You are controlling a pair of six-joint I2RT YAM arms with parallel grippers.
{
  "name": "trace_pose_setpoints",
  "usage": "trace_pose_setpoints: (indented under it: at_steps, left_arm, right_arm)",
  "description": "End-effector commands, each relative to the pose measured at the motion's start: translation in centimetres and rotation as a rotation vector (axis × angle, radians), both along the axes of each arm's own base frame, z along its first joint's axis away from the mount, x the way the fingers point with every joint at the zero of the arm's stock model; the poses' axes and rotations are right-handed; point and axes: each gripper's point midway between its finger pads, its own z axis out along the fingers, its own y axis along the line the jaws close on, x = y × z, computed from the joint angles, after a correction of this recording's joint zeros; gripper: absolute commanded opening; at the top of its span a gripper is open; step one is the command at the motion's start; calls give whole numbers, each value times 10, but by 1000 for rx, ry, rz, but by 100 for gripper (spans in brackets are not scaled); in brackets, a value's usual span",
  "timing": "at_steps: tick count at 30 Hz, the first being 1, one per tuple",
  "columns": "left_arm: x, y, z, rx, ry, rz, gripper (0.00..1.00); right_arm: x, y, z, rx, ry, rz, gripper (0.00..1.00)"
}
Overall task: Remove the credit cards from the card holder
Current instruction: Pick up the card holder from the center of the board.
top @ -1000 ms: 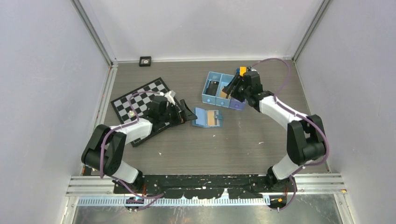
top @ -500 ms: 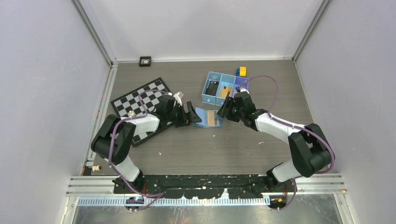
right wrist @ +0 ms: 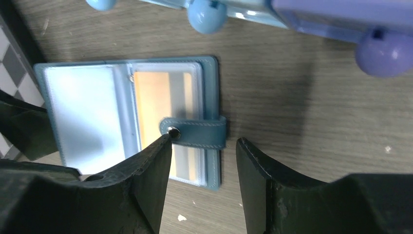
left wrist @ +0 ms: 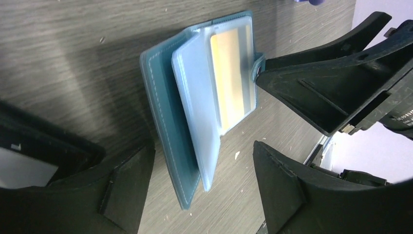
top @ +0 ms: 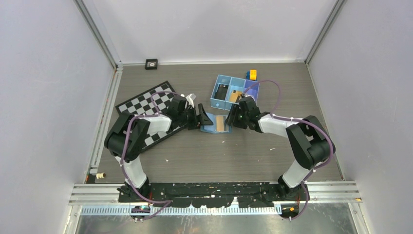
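The light-blue card holder [top: 215,123] lies open on the table between my two grippers. An orange-tan credit card [left wrist: 229,73] with a grey stripe shows through its clear right pocket [right wrist: 156,97]. My left gripper [top: 199,118] is open, its fingers [left wrist: 127,181] straddling the holder's left edge [left wrist: 187,161] without touching it. My right gripper [top: 234,118] is open at the holder's right edge, with the snap strap [right wrist: 197,131] between its fingertips [right wrist: 163,146]. A black card [top: 222,91] and an orange card [top: 235,96] lie in the blue tray.
The blue three-compartment tray [top: 220,106] stands just behind the holder, its round knobs [right wrist: 207,17] close ahead of my right fingers. A checkerboard [top: 146,109] lies under my left arm. A yellow and blue block [top: 252,74] sits behind the tray. Walls enclose the table.
My right gripper has come down from the tray to the holder's right edge. My left gripper has slid right to the holder's left edge, and its jaws have narrowed a little.
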Motion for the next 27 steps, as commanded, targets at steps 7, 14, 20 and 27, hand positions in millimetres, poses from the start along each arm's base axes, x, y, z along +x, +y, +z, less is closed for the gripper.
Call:
trace_pose_setpoints:
  at_steps: [7,14,20,27]
  left_arm:
    - [15,-13,-7,-32,-25,-33,48]
    - [14,-16,0,-52,-65,-65,0]
    - [5,-12,46,-138,-172,-76,0]
    - [3,-3,95,-305,-270,-56,0]
  right_arm:
    - [15,29,12,112,-32,54,55]
    - [12,32,31,162,-80,69,57]
    - [8,27,67,220,-200,55,83]
    - [3,40,103,336,-299,122,86]
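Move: The opened card holder lies between the two hands: its middle is about 4 cm to the left hand's right, 1 cm ahead and 2 cm below, its left cover already between those open fingers. The chessboard's middle is roughly 19 cm to the left hand's left and 2 cm ahead. From the right hand, the card holder's middle is some 5 cm left, level fore and aft and 1 cm lower; the three-part box stands about 11 cm ahead and 2 cm right. Down about 1.5 cm with a small slide right and forward, the left hand shuts its fingers on the card holder's left cover, then lifts it about 5 cm, drawing back slightly. Beside the strap edge, the right hand shifts left some 2 cm, then opens wider and rises roughly 6 cm alongside, its left side rolling up. ##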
